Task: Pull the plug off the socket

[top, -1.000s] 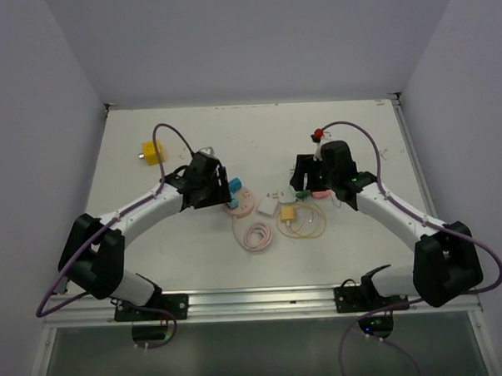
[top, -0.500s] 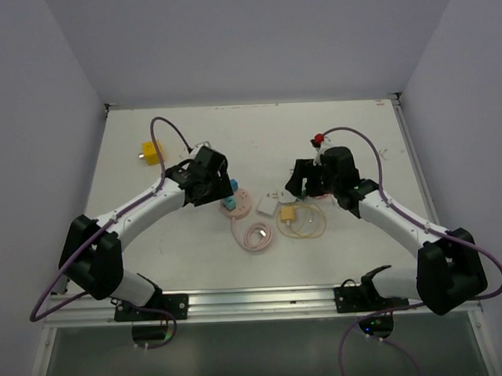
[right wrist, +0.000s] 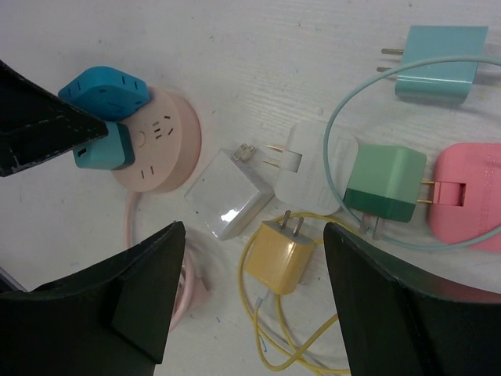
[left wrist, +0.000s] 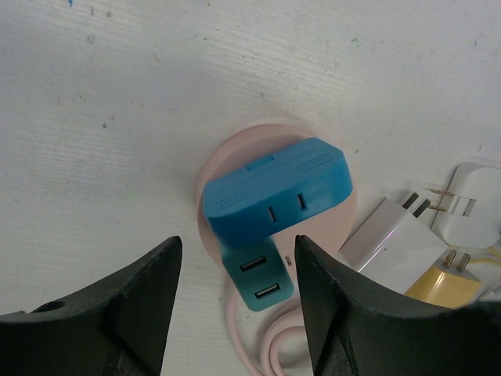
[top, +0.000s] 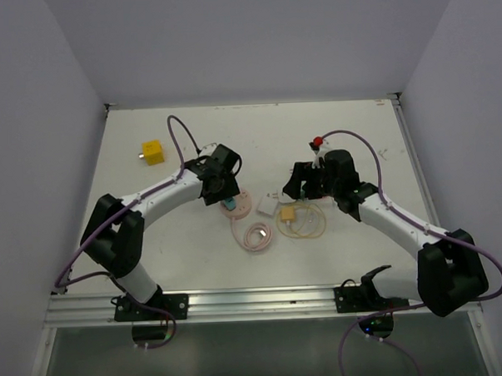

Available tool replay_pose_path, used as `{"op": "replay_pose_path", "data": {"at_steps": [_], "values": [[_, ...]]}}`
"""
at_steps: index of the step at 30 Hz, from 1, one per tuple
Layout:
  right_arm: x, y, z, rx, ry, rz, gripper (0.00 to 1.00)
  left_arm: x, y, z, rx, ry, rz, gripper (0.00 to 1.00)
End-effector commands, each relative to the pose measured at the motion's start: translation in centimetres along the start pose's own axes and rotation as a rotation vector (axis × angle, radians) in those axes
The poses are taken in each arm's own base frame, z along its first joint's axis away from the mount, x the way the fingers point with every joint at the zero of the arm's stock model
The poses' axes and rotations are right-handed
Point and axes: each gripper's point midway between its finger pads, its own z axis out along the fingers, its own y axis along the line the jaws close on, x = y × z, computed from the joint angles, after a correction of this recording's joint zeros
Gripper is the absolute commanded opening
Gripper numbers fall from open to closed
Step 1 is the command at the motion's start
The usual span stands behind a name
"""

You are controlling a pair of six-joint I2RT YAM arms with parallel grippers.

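Observation:
A round pink socket (left wrist: 223, 160) lies on the white table, with a blue plug (left wrist: 274, 188) and a smaller teal USB plug (left wrist: 258, 278) seated in it. My left gripper (left wrist: 237, 258) hovers open right over it, its black fingers (left wrist: 133, 305) on either side of the teal plug with gaps showing. In the top view the left gripper (top: 224, 185) covers the back part of the socket (top: 239, 209) and the blue plug. My right gripper (right wrist: 254, 235) is open and holds nothing above a loose yellow plug (right wrist: 282, 254); the socket (right wrist: 160, 145) sits at its left.
Loose chargers lie between the arms: a white block (right wrist: 229, 196), a white adapter (right wrist: 313, 168), a green plug (right wrist: 383, 184), a pink one (right wrist: 470, 196), a pale teal one (right wrist: 434, 63). The pink cable coil (top: 257, 236) and yellow cable (top: 307, 225) lie nearer. A yellow cube (top: 153, 151) sits far left.
My left gripper has swung right and now sits over the socket, hiding the blue plug from above, with its jaws a little narrower. The right gripper drew back slightly.

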Motion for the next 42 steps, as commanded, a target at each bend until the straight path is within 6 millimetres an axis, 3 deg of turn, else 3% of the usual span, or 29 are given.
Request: {"op": "replay_pose_path", "data": {"at_steps": [1,6,12,13,19,28,35,42], "values": [[-1.4,1.5,-0.6,-0.055,-0.06,-0.016,0.75,-0.8,-0.9,0.2,-0.023,-0.031,-0.012,0.6],[-1.3,1.9,-0.7,-0.074,-0.056,-0.028,0.75,0.4,-0.6,1.0,-0.049,-0.001,-0.001,0.5],[-1.0,2.7,-0.6,-0.119,-0.032,-0.022,0.76,0.8,-0.8,0.6,-0.014,0.005,-0.003,0.27],[-1.5,3.3,-0.6,-0.141,-0.052,-0.021,0.76,0.9,-0.8,0.6,-0.008,0.005,-0.003,0.21],[-1.3,5.9,0.1,-0.251,-0.031,0.048,0.76,0.7,-0.9,-0.6,0.056,-0.021,0.006,0.08],[0.4,10.9,2.5,-0.34,-0.001,0.182,0.76,-0.5,-2.3,-3.5,0.309,-0.164,0.037,0.0],[1.0,11.2,4.2,-0.325,0.019,0.225,0.76,-1.7,-3.2,-6.7,0.516,-0.284,0.046,0.0],[2.0,12.1,4.9,-0.346,0.076,0.219,0.74,-2.5,-3.8,-7.8,0.646,-0.347,0.031,0.0]]}}
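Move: The left hand's open fingers are just above the small teal plug, its middle roughly 3 cm below and 1 cm to the right and ahead. The blue plug sits about 4 cm farther out than the teal one. From the left hand, the pink socket under both plugs is 3 cm right and 2 cm ahead, and the white block 12 cm right, level. From the right hand the socket lies about 16 cm left, 1 cm back and 9 cm below, the white block 7 cm left and 2 cm back. The left hand sinks about 1.5 cm over the teal plug and pinches it between both fingers, then draws it back some 3 cm and, from its low point, lifts it about 5 cm, tilting the fingertips up and forward while turning slightly clockwise and keeping its hold. Meanwhile the right hand, fingers staying wide open, travels about 11.5 cm left and a little back, rising slightly and then dipping, its left side rolling up, so that its fingers come close to the socket's free rim without closing. ##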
